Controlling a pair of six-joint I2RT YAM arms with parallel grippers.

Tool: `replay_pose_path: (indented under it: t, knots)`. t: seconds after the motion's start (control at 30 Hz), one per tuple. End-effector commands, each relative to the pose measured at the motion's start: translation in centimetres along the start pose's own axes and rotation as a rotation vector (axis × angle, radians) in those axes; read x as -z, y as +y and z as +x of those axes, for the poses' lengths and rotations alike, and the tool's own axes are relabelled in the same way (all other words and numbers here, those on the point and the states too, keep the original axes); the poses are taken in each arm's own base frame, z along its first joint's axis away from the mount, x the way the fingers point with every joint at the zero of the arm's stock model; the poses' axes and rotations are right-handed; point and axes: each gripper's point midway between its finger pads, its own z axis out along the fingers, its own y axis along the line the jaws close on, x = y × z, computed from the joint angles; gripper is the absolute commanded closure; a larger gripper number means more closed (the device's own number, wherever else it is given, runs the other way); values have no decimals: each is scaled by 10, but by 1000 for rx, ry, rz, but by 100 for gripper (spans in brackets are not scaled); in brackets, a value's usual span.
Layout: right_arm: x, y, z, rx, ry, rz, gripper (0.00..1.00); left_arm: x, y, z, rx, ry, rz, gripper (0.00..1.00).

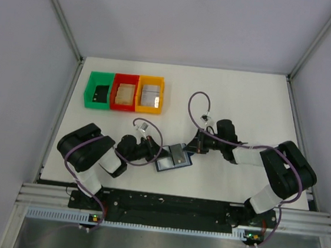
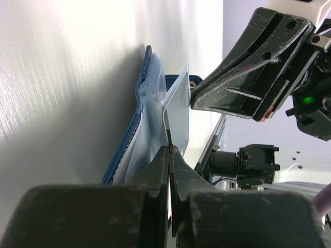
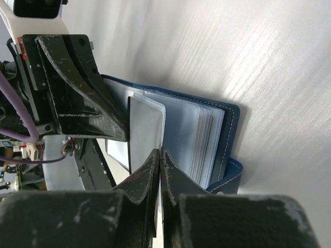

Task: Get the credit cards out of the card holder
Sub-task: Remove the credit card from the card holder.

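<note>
The dark blue card holder lies open on the table between the two arms, its stack of clear sleeves fanned out from the blue cover. One dark grey credit card stands raised in a sleeve above it. My left gripper is shut on the thin dark edge of that card. From the opposite side, my right gripper is shut on the raised clear sleeve of the holder. The fingertips of both grippers nearly meet over the holder.
Green, red and orange bins stand in a row at the back left, each with something inside. White walls with metal frame posts close in the table. Purple cables loop above both wrists.
</note>
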Motion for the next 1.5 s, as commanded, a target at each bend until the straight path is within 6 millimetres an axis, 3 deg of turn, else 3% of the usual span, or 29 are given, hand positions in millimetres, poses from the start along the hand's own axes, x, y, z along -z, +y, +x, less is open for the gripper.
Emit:
replay_pose_path:
  t: [0.0, 0.13, 0.27, 0.4, 0.5, 0.6, 0.77, 0.83, 1.0, 1.2, 1.47]
  knots:
    - [2, -1, -6, 12, -34, 6, 100, 9, -59, -21, -139, -101, 249, 100]
    - [7, -10, -8, -12, -54, 27, 100, 17, -54, -24, -150, -123, 234, 100]
    - [8, -4, -9, -6, -47, -3, 100, 20, -53, -25, -175, -124, 225, 100]
    - [6, 1, -8, 0, -28, -36, 100, 15, -56, -26, -174, -111, 227, 100]
    - [3, 3, -7, 11, -15, -32, 96, 8, -44, -24, -126, -75, 159, 99]
    - [-1, 6, -4, 31, 4, -17, 93, 7, -24, -21, -84, -68, 48, 90]
    - [-6, 4, -5, 45, 0, 19, 83, 16, 3, -17, -67, -85, -149, 66]
    - [-9, 1, -4, 53, 6, 42, 81, 17, 3, -16, -97, -93, -199, 61]
    - [-17, -2, 0, 63, 20, 74, 79, 16, 4, -12, -71, -93, -250, 59]
    - [-22, -10, 4, 66, 25, 110, 79, -1, 1, 3, -25, -45, -221, 60]
    - [-24, -21, 11, 41, 41, 151, 80, -15, 3, 6, 25, -47, -172, 63]
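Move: The dark card sits in a raised clear sleeve of the open holder, between the hands: its middle is about 4 cm to the left hand's right, level fore and aft, and 1 cm below. The holder's other clear page lies some 4 cm back from the left hand, straight in line and 2 cm lower. From the right hand the card is about 3 cm left, 2 cm back and 1 cm below, and the blue snap tab some 2 cm right, 1 cm forward and 3 cm below. With both hands already pinching opposite edges of the sleeve, they first tug apart by about 1 cm each, the left hand to the left and the right hand to the right and a little down; then the left hand lifts roughly 2 cm and opens a bit under half, letting go of its edge. The left hand rolls some 15 degrees, left side rising, and sinks about 4.5 cm from its highest point, drawing back slightly over the sleeve's left edge, while the right hand opens about a fifth, comes back left some 2 cm and sinks 2 cm onto its own edge of the sleeve. ##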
